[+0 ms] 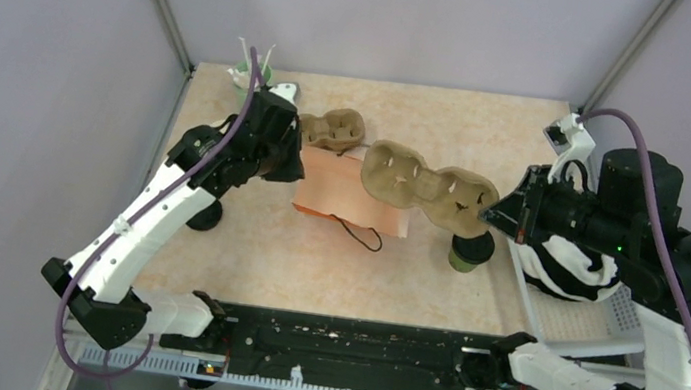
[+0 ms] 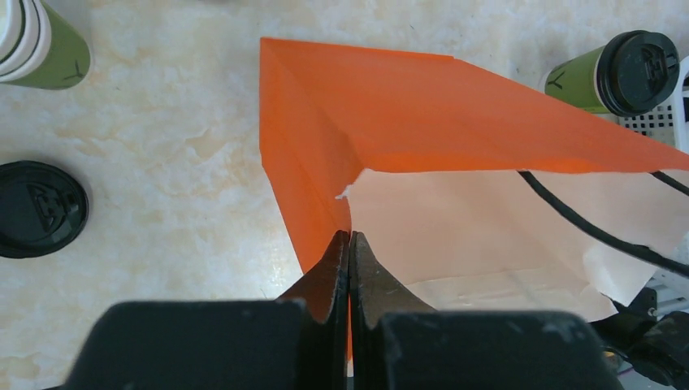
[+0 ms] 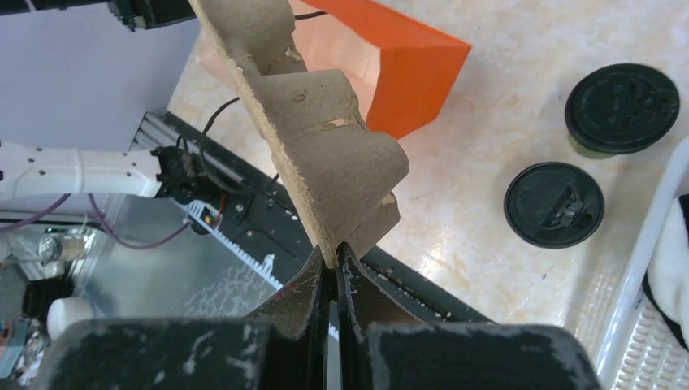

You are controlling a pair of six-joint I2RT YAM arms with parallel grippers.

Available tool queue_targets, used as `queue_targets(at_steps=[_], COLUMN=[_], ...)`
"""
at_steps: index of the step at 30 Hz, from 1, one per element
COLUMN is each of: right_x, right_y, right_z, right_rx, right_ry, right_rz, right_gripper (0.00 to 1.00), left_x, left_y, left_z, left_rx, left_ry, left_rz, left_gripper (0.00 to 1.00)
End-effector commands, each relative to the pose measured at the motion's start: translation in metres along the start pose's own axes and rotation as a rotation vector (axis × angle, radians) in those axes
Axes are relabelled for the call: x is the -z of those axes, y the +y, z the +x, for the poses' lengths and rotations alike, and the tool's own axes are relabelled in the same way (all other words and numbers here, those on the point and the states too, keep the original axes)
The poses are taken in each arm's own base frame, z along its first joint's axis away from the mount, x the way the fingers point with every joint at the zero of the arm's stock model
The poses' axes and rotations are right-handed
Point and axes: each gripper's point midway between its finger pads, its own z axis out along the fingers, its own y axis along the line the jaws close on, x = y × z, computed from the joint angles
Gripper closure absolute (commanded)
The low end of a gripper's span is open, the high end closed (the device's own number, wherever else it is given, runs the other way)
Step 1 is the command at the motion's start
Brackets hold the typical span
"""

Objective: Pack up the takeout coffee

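The takeout coffee [image 1: 468, 252], a green cup with a black lid, stands right of centre, partly under a brown cardboard cup carrier [image 1: 423, 190]. My right gripper [image 1: 486, 215] is shut on that carrier's edge and holds it in the air [image 3: 317, 138]. An orange paper bag [image 1: 352, 191] stands open at mid-table. My left gripper [image 2: 350, 236] is shut on its open edge, pinching the orange side wall [image 2: 309, 195]. In the left wrist view the coffee [image 2: 626, 73] stands beyond the bag. In the right wrist view its lid [image 3: 621, 108] shows from above.
A second carrier [image 1: 332, 130] lies behind the bag. A pale-green cup of white sticks [image 1: 251, 74] stands at the back left. A white basket [image 1: 597, 324] sits at the right. A stack of lidless cups [image 2: 41, 45] and a black lid [image 2: 39, 209] are left of the bag, another black lid [image 3: 552, 205] near the coffee.
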Motion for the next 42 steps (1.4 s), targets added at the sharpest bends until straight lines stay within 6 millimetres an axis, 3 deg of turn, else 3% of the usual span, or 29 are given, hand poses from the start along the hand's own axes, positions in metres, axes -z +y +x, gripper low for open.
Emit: queue_targets(at_steps=[1, 7, 12, 28, 36, 42], right_x=[0.019, 0.028, 0.019, -0.029, -0.051, -0.066], right_y=[0.007, -0.015, -0.002, 0.015, 0.008, 0.009], right_z=[0.015, 0.04, 0.051, 0.032, 0.033, 0.028], right_rx=[-0.032, -0.029, -0.059, -0.29, -0.417, -0.408], right_ry=[0.008, 0.07, 0.149, 0.241, 0.308, 0.327], right_rz=[-0.026, 0.084, -0.003, -0.066, 0.006, 0.06], right_gripper=[1.0, 1.0, 1.0, 1.0, 1.0, 1.0], left_x=[0.0, -0.002, -0.003, -0.006, -0.006, -0.004], left_y=[-0.001, 0.006, 0.005, -0.011, -0.019, -0.027], left_z=[-0.014, -0.008, -0.008, -0.004, 0.001, 0.003], left_rx=[-0.032, -0.047, -0.058, -0.031, -0.029, -0.005], left_ry=[-0.088, -0.092, -0.092, -0.086, -0.074, -0.051], left_rz=[0.016, 0.0, 0.006, 0.093, 0.146, 0.185], left_gripper=[1.0, 1.0, 1.0, 1.0, 1.0, 1.0])
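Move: The right hand already holds one end of a cup carrier; the mouth of the orange bag it is bound for lies about 18 cm to its left, 7 cm ahead and 11 cm lower. Two lidded cups stand about 7 cm to that hand's right, one about 6 cm ahead, the other 16 cm, both some 34 cm down. The left hand already pinches the bag's left rim, the mouth's middle about 9 cm to its right, 1 cm nearer the base and 2 cm lower. Drawing back about 4 cm and slightly right at first, the right hand then swings left and forward while sinking 6 cm in all, tipping some 30 degrees downward to bring the carrier's free end lower over the bag mouth. Its fingers stay shut on the carrier. The left hand keeps its pinch on the bag rim, dipping a little, then easing a couple of centimetres right. ##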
